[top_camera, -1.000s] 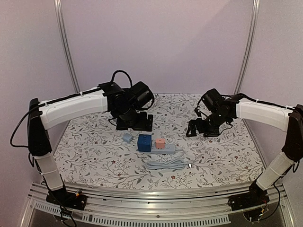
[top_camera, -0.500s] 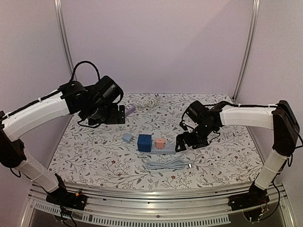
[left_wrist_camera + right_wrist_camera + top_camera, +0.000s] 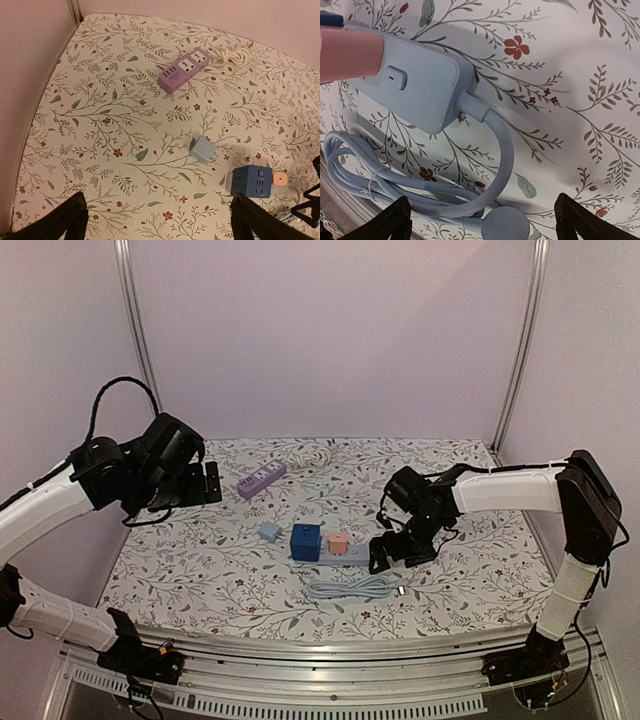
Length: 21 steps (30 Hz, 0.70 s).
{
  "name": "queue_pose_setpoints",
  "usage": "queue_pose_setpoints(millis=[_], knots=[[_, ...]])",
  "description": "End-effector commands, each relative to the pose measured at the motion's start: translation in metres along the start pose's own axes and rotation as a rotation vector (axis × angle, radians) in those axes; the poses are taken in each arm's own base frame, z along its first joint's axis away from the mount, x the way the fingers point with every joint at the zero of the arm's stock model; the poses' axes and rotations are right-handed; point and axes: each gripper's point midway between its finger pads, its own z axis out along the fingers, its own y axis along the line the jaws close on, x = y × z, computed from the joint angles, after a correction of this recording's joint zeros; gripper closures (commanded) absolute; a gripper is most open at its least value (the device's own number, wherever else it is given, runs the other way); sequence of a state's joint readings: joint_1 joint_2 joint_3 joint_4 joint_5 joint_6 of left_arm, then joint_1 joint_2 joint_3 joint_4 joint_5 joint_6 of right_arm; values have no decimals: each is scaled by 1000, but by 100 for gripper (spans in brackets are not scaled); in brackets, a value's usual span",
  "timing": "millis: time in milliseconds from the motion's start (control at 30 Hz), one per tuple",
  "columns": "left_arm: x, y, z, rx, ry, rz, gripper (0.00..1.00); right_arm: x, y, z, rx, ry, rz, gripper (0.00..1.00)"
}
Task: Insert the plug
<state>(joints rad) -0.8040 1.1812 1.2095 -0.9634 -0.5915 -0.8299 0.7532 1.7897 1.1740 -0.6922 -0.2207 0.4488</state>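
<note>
A small grey-blue plug [image 3: 269, 530] lies loose on the flowered table, also in the left wrist view [image 3: 203, 149]. Right of it a grey-blue power strip [image 3: 350, 554] carries a blue cube adapter [image 3: 306, 541] and a pink plug [image 3: 338, 543]. My left gripper [image 3: 205, 483] is open and empty, high at the far left, well away from the plug [image 3: 160, 227]. My right gripper [image 3: 385, 552] is open and empty, low over the strip's right end [image 3: 410, 82], where its cable [image 3: 506, 150] leaves; the fingers straddle the cable [image 3: 485, 225].
A purple power strip [image 3: 262, 480] with a white coiled cord [image 3: 313, 455] lies at the back. The grey-blue strip's coiled cable [image 3: 350, 588] lies in front of it, ending in a round plug [image 3: 506, 226]. A wall runs along the table's left edge [image 3: 30, 75].
My left arm has swung left and back from the table's middle, uncovering the purple strip. My right gripper has moved left and down to the grey-blue strip's right end.
</note>
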Motion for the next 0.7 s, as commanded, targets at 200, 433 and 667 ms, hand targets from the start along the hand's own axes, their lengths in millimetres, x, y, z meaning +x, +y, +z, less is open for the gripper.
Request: queue_pose_setpoints(millis=[200, 433, 667], knots=[[3, 5, 1, 56, -36, -56, 1, 5, -2, 14, 34, 31, 18, 8], [4, 9, -5, 88, -51, -106, 2, -7, 2, 22, 40, 40, 15, 21], [14, 14, -5, 99, -33, -130, 5, -16, -2, 25, 84, 48, 17, 59]])
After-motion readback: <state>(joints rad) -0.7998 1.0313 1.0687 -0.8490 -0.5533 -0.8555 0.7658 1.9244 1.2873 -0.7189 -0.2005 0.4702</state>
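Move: The light-blue power strip's cable, just past the strip's right end, lies about 2 cm ahead, 1 cm left and 3 cm below the right hand. The strip's middle is some 3 cm ahead and 11 cm left; the pink adapter on it, about 4 cm ahead and 9 cm left. The white plug head sits roughly 3 cm back and 1 cm right. From the left hand the cable is roughly level ahead, 29 cm right and 23 cm below. The cable beside the strip's right end comes between the right fingers as that hand sinks about 2 cm, easing back slightly at first, then slides forward and left by some 2 cm each. The fingers, pointing down, close from wide open to about half around it, the right-hand finger ending close beside the cable; a firm pinch isn't reached. ##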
